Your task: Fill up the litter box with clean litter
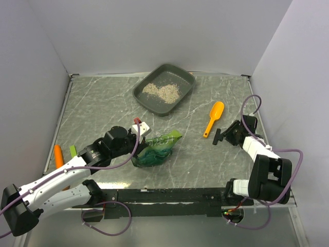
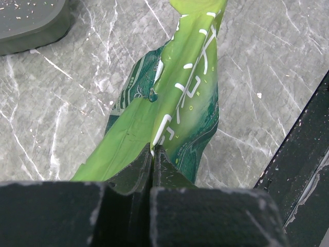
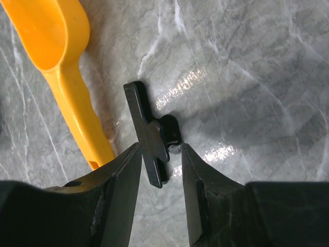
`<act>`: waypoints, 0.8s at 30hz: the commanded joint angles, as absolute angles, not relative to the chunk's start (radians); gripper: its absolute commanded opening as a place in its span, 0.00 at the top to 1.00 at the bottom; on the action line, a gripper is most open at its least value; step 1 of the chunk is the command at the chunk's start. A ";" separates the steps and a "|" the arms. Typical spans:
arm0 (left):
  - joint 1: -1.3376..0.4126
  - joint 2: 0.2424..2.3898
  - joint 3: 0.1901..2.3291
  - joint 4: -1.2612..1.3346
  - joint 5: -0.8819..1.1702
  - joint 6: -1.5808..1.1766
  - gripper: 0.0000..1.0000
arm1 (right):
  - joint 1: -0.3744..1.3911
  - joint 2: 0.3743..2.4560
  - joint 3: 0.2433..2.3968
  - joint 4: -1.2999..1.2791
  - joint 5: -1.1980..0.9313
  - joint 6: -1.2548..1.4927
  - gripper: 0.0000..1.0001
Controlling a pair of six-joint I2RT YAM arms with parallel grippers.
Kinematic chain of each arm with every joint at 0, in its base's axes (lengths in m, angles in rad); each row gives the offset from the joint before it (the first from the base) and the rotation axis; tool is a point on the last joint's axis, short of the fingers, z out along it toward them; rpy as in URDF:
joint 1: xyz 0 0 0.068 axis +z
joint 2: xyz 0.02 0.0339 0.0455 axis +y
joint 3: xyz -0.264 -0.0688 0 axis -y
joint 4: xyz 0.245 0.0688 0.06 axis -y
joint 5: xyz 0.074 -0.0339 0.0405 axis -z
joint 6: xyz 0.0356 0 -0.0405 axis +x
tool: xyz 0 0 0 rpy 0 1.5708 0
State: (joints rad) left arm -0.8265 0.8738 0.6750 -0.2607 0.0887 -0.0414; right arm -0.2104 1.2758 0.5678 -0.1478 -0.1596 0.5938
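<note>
The dark grey litter box (image 1: 177, 72) sits at the back centre with a small pile of pale clean litter (image 1: 163, 91) in it; its corner (image 2: 31, 25) shows in the left wrist view. My left gripper (image 1: 143, 139) (image 2: 152, 154) is shut on the edge of a crinkly green bag (image 1: 157, 149) (image 2: 185, 92) that it holds up above the table. To the right, my right gripper (image 1: 222, 136) (image 3: 159, 149) has its fingertips closing on a small black clip (image 1: 217, 137) (image 3: 149, 139).
An orange scoop (image 1: 213, 118) (image 3: 56, 62) lies just left of the clip. An orange object (image 1: 58, 155) and a small green piece (image 1: 73, 151) lie at the left edge. A black rail (image 1: 169, 195) runs along the front. Walls enclose three sides.
</note>
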 commanded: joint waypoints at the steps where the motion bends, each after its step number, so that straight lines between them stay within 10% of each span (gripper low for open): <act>1: -0.827 0.858 0.684 -0.258 0.051 -0.044 0.95 | -0.216 1.310 0.566 -0.084 -0.170 0.589 0.57; 10: -0.825 0.853 0.684 -0.253 0.054 -0.044 0.87 | -0.216 1.367 0.563 -0.040 -0.209 0.598 0.60; 24: -0.827 0.838 0.687 -0.250 0.038 -0.040 0.65 | -0.216 1.385 0.574 -0.054 -0.190 0.607 1.00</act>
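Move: Just in front of the right fingers, about 2 cm ahead, 2 cm left and 3 cm below, lies the black clip. The scoop's middle is some 10 cm farther out than the clip and 1 cm left of it, and the bag about 33 cm left of the right hand and 8 cm back. From the left hand, already on the bag's top, the bag's middle is about 5 cm right, 2 cm ahead and 8 cm down; the clip is roughly 37 cm right and 11 cm ahead. Sinking about 2 cm while easing a little forward and left, the right hand reaches the black clip. Its half-open fingers shut on the clip's bar and pinch it, then rise about 1 cm, still edging forward. The left hand stays put at the bag's top and parts its fingers about a quarter of their range, slackening its grip on the film. ##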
